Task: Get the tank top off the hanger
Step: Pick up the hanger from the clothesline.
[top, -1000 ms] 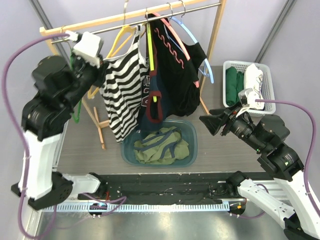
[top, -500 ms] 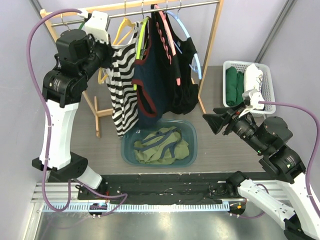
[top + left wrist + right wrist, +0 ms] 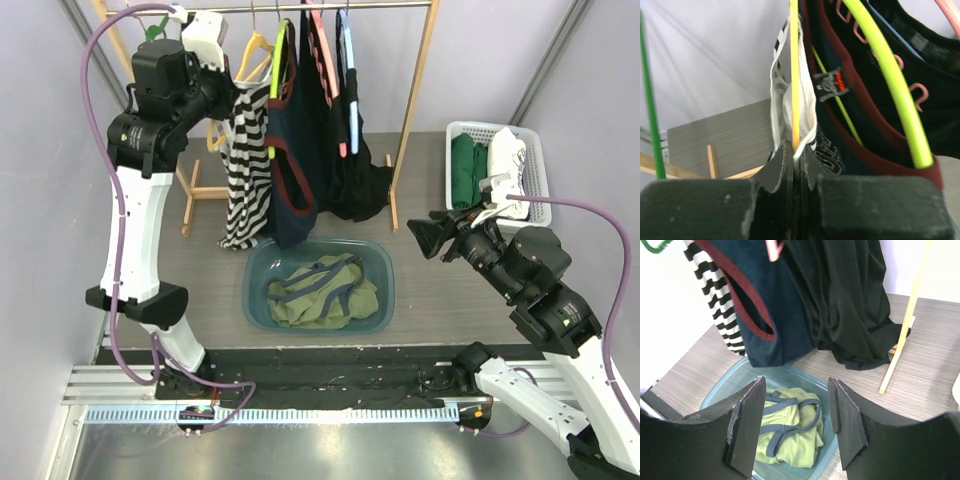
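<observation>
The black-and-white striped tank top [image 3: 243,170] hangs on a yellow hanger [image 3: 256,48] at the left of the rail. My left gripper [image 3: 236,92] is up at its shoulder. In the left wrist view the left gripper [image 3: 796,148] is shut on the white strap [image 3: 808,107], with the yellow hanger [image 3: 794,75] running into the jaws alongside the cloth. My right gripper [image 3: 421,236] hovers open to the right of the rack, apart from the clothes. In its wrist view the right gripper [image 3: 796,383] has nothing between its fingers.
A navy tank top [image 3: 292,160] on a lime hanger and black garments [image 3: 352,150] hang beside the striped one. A blue tub [image 3: 382,262] holding a green garment [image 3: 790,432] sits under the rack. A white basket [image 3: 540,165] of clothes stands at the right. A wooden rack post [image 3: 410,110] is near.
My left arm has come down and swung back toward the rail while still gripping the strap. The rack and hanging clothes have gone from leaning forward to upright. The right gripper has barely shifted.
</observation>
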Tool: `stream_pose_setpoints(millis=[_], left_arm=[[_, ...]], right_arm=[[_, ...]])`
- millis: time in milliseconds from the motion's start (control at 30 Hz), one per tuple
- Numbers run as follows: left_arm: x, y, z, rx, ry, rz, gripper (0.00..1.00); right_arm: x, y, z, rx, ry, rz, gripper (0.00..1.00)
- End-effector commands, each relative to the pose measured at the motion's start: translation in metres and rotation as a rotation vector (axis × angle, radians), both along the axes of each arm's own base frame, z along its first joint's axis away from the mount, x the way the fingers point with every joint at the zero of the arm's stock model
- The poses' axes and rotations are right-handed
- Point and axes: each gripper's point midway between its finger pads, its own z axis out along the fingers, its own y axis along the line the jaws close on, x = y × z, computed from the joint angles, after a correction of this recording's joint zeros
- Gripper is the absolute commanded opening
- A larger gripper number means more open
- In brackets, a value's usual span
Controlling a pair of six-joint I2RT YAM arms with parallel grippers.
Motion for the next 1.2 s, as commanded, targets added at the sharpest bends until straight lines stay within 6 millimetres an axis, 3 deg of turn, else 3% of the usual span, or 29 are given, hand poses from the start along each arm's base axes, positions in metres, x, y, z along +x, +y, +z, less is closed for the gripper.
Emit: stream_pose_setpoints(millis=[0,33,67,133,233,367,400,533,800,933,1067,1167], left_arm=[[-0.033,-0.013,0.034,-0.049,-0.102,-0.132,0.00],[-0.056,-0.007,0.049,-0.053,-0.149,-0.140,0.00],[-0.058,-0.007,0.035,-0.037,-0.119,-0.145,0.00],[-0.085,0.003,0.048,-0.006,-0.175,-0.151,0.00],[-0.112,0.018,0.047,0.029,-0.178,-0.131,0.01],[-0.136,0.030,0.032,0.040,-0.143,-0.109,0.01],[-0.136,0.031,0.018,0.044,-0.109,-0.102,0.01],[-0.138,0.035,-0.007,0.049,-0.054,-0.078,0.01],[-0.121,0.030,-0.022,0.039,0.001,-0.068,0.00],[-0.132,0.028,0.009,0.024,-0.084,-0.098,0.00],[-0.163,0.033,0.071,0.009,-0.271,-0.136,0.00],[-0.190,0.035,0.104,0.025,-0.412,-0.178,0.00]], right_arm=[[0.010,-0.005,0.009,0.012,-0.034,-0.050,0.60],[0.011,-0.005,0.008,0.011,-0.030,-0.055,0.60],[0.012,-0.005,0.007,0.011,-0.027,-0.058,0.60],[0.014,-0.004,0.008,0.015,-0.022,-0.063,0.60],[0.018,0.000,0.008,0.025,-0.008,-0.060,0.60],[0.021,0.002,0.009,0.039,0.004,-0.066,0.60],[0.022,0.002,0.009,0.040,0.006,-0.066,0.60],[0.022,0.002,0.013,0.053,0.006,-0.068,0.60],[0.016,-0.003,0.019,0.063,-0.001,-0.077,0.60],[0.014,-0.006,0.015,0.053,0.004,-0.083,0.60],[0.015,-0.005,0.016,0.051,0.008,-0.082,0.60],[0.016,-0.003,0.015,0.052,0.014,-0.081,0.60]])
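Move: The left gripper is already shut on the near end of the yellow hanger and the striped tank top. The hanger's hook, still on the rail, is about 18 cm ahead, 4 cm right and 12 cm above. The lime hanger with the navy top is some 12 cm ahead and 10 cm right, slightly lower; the green hanger is roughly 16 cm ahead and 18 cm left, slightly higher. From the right hand, the hook is about 38 cm ahead, 39 cm left and 22 cm up. Keep the left fingers pinched on the yellow hanger and striped tank top and draw them back about 15 cm, drifting slightly left, so that the hook tugs the rail towards you. Then dip the grip some 5 cm while easing a little forward, and finish by lifting it about 5 cm and pulling slightly back again. ##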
